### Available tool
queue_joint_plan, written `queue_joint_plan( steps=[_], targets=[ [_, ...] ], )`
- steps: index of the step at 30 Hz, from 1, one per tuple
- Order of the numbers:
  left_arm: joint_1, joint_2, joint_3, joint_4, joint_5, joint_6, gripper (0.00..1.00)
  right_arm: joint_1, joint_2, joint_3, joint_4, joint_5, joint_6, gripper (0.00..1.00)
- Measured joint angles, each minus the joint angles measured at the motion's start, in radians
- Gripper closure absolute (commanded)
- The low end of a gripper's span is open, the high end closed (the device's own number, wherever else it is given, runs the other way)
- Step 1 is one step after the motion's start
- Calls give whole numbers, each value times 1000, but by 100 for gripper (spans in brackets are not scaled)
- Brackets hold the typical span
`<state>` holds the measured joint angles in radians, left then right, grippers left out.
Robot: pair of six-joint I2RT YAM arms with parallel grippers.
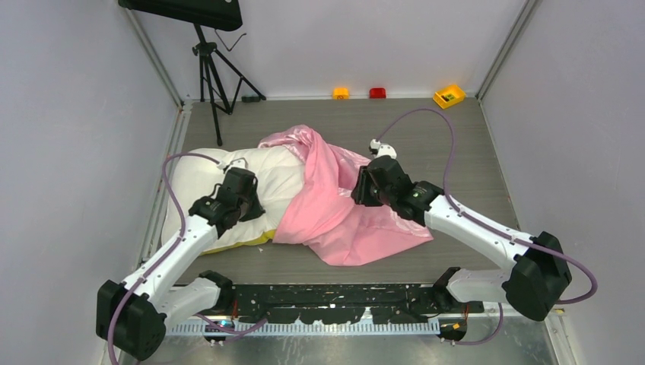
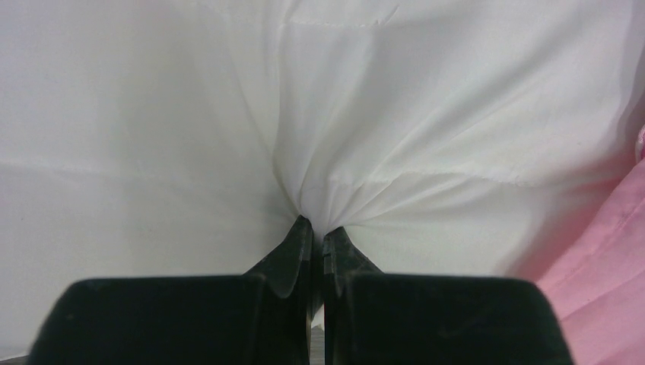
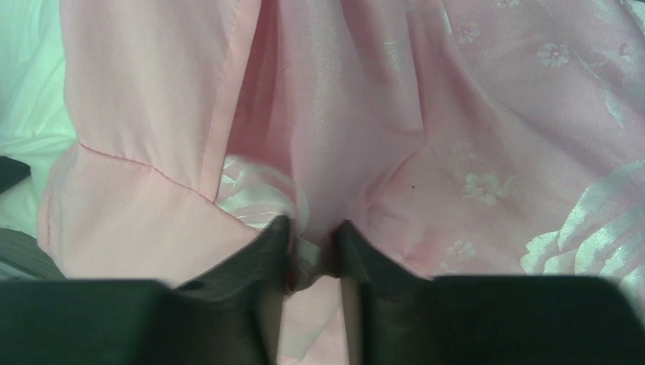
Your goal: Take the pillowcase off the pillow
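Observation:
The white pillow lies at the left of the table, its yellow edge showing at the front. The pink satin pillowcase still covers its right end and spills loosely toward the front right. My left gripper rests on the bare pillow; in the left wrist view it is shut on a pinch of the white pillow cloth, with the pillowcase at the right edge. My right gripper sits on the pillowcase, its jaws closed around a raised fold.
A black tripod stands at the back left. Along the back wall are an orange block, a red block and a yellow bin. Purple cables loop over both arms. White walls close in both sides.

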<state>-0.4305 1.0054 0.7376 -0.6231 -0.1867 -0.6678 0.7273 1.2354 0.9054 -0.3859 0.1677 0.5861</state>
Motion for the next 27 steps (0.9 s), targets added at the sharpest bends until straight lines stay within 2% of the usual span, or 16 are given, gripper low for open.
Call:
queue_joint_plan(
  steps=[2,3,7,10,16,19,24,27],
  targets=[
    [0,-6,-6,5,0,0,100,-6,2,-11,13,-7,16,97],
    [0,-9,-8,5,0,0,100,-11,2,-18,18,-13,23,99],
    [0,-11,-8,5,-20,-7,100,-29,-21,-60,29,-3,57,100],
    [-8,-11,-8,-1,-53,-30,100,-55,-100,-109,18,38,77,100],
    [-26,-10,26,-29,-96,-71,100,-146,-372,-190,-6,150,108,100],
    [-33,-10,52,-25,-94,-86,100,-182,-474,-201,-48,236,101,100],
    [-16,-10,54,-89,-195,-78,100,-233,-611,-200,-151,577,45,100],
    [-3,-10,54,-119,-249,-72,100,-240,-682,-191,-188,697,40,100]
  ],
)
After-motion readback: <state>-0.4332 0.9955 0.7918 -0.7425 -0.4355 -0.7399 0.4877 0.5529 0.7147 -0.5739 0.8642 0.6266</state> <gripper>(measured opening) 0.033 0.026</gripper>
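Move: A raised fold of the pillowcase lies between my right hand's half-open fingers, about 1 cm below its hand point. From that hand, the pillowcase mouth is some 16 cm left and 1 ahead, the pillow's middle roughly 29 left and 1 ahead, the loose case end 13 right and 9 back, all slightly lower. From my left hand, pinching the pillow, its middle is about 6 cm ahead and 3 left; the fold is 5 ahead and 26 right. I shut my right fingers on the pillowcase fold, dipping about 1 cm, then sweep it fast to my right, some 24 cm away from the pillow, rising about 9 cm while the wrist swings clockwise and the fingers tip upward. My left hand keeps its pinch on the pillow, nearly still at first, then shifts about 4 cm left. ##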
